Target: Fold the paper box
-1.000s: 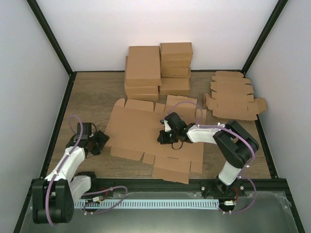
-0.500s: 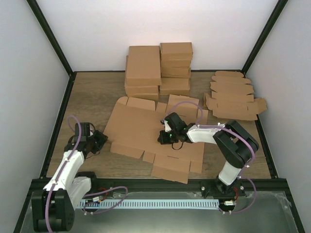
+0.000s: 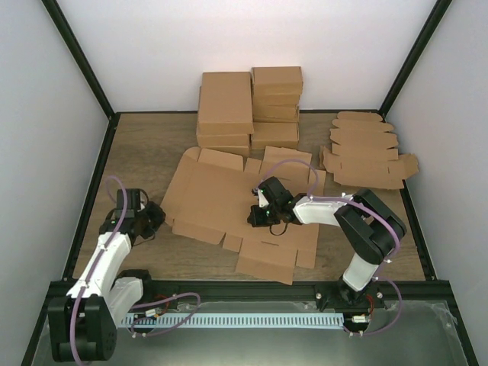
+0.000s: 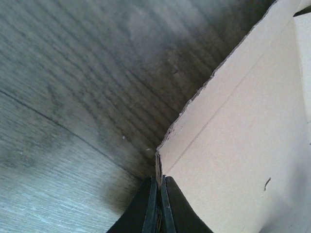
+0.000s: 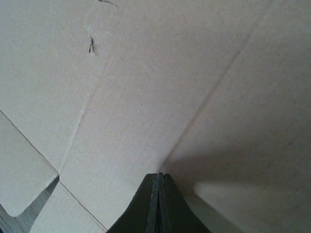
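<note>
The paper box (image 3: 217, 198) lies flat and unfolded in the middle of the wooden table, its creased panels and flaps spread out. My left gripper (image 3: 158, 217) is at its left edge. In the left wrist view the left gripper (image 4: 159, 180) is shut on the corner edge of the paper box (image 4: 243, 145), with the cardboard pinched between the fingertips. My right gripper (image 3: 256, 217) rests tip-down on the box's middle panel. In the right wrist view the right gripper (image 5: 159, 175) is shut with nothing in it, its tip against the paper box (image 5: 146, 73) near a crease.
Stacks of smaller brown boxes (image 3: 248, 110) stand at the back centre. A pile of flat blanks with rounded tabs (image 3: 366, 152) lies at the back right. Bare wood (image 3: 141, 152) shows left of the box, and black-framed white walls enclose the table.
My left gripper has shut on the box's left edge, and that edge has been lifted slightly. The right arm has stayed put.
</note>
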`<state>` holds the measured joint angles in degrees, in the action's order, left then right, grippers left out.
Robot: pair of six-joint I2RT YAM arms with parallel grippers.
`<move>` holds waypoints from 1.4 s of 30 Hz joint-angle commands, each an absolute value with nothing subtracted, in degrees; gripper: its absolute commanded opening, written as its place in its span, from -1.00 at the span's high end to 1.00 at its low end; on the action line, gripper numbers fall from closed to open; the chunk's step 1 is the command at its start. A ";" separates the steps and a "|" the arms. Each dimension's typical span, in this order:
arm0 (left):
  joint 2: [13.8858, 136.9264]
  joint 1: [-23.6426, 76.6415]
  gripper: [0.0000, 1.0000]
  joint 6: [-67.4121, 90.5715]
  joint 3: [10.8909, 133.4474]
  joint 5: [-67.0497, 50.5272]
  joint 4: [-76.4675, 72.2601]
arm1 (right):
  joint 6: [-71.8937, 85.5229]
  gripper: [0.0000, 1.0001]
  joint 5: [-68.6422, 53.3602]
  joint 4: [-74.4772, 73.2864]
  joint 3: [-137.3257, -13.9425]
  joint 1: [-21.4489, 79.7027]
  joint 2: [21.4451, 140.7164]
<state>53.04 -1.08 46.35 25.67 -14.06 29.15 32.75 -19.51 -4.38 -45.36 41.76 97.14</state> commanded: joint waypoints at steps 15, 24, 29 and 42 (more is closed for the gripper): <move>42.95 -0.88 0.92 36.48 29.20 -19.80 25.88 | 29.44 0.71 -19.43 -6.17 -48.06 42.01 90.20; 34.61 -0.93 0.92 49.87 28.78 -14.61 39.49 | 30.12 0.67 -18.61 -6.64 -48.24 42.02 91.07; 25.71 -0.84 0.93 53.89 28.11 -13.44 42.18 | 29.87 0.67 -19.31 -6.67 -49.28 42.02 91.54; 20.59 -0.92 0.93 50.44 32.74 -16.28 44.25 | 29.39 0.43 -17.86 -7.76 -48.37 42.01 87.54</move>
<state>21.58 -0.80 52.34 30.02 -14.28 45.19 30.22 -18.39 -7.49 -47.13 41.76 89.76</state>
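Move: The left hand already pinches the left edge of the paper box sheet, held a few centimetres up. The spine crease it is to fold about lies some 24 cm to its right, about level with it and 4 cm lower; the near side flap's middle is roughly 10 cm right and 3 cm back. The right hand's closed tips are on that crease, the front flap some 12 cm back and 4 cm right of them, the rear flap about 16 cm ahead and 10 cm right. Upward goes the left hand, about 10 cm, first edging slightly forward and then drawing back some 5 cm, its fingertips tilting up while they keep their pinch on the sheet's left edge. The right hand lifts off the spine crease by about 5 cm, mostly early on, then hovers and rises a little more, its fingers parting about a quarter of the way. ##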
